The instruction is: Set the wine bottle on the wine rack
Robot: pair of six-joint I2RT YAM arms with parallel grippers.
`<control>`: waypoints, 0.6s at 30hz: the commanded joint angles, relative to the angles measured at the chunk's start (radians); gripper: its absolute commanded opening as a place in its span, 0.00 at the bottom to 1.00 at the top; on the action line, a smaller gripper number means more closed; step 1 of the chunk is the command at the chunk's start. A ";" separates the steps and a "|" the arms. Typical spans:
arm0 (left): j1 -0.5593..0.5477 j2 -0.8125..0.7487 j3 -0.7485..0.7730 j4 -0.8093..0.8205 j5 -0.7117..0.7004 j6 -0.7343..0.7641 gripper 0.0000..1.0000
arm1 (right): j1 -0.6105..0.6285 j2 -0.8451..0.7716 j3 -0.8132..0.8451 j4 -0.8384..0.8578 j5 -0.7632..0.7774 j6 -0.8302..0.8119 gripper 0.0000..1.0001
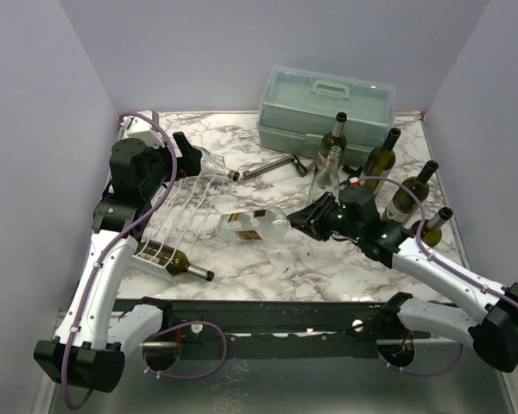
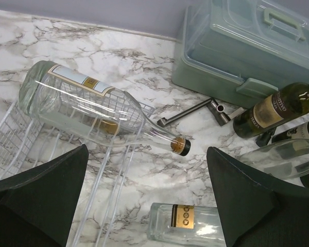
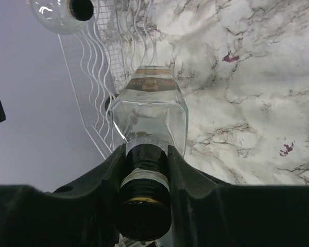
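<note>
My right gripper is shut on the black-capped neck of a clear square wine bottle. The bottle lies on its side, its base pointing at the right edge of the white wire wine rack. A round clear bottle lies across the rack's far end. At the rack's near end lies a dark bottle. My left gripper hangs open over the rack's far end, with nothing between its fingers. Below it shows the square bottle's base.
A pale green toolbox stands at the back. Several upright bottles cluster at the right, close around my right arm. A grey metal tool lies between rack and toolbox. Purple walls close in left and right.
</note>
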 commanded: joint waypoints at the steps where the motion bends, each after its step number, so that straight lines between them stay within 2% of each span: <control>1: 0.012 -0.010 -0.010 0.027 -0.015 -0.010 0.99 | 0.087 0.030 0.001 0.340 0.091 0.133 0.01; 7: 0.018 -0.015 -0.016 0.032 -0.023 -0.017 0.99 | 0.172 0.146 0.006 0.490 0.122 0.166 0.01; 18: 0.021 -0.012 -0.025 0.038 -0.038 -0.016 0.99 | 0.236 0.266 -0.039 0.703 0.130 0.230 0.01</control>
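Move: The right hand holds the clear square bottle by its neck, base leading left. The rack's free middle stands roughly 32 cm to its left, some 7 cm ahead and 13 cm below. In the rack, a clear bottle lies about 28 cm left and 19 cm ahead, a dark one about 36 cm left and 4 cm back. From the left hand the rack's middle is about 7 cm left, 3 cm back and 26 cm below. Keeping its pinch on the clear square bottle's capped neck, the right hand carries the bottle about 8 cm left towards the rack, base first, slowing as it goes. It sinks some 2.5 cm on the way, mostly early on, and rolls about 5 degrees, its left side rising. ##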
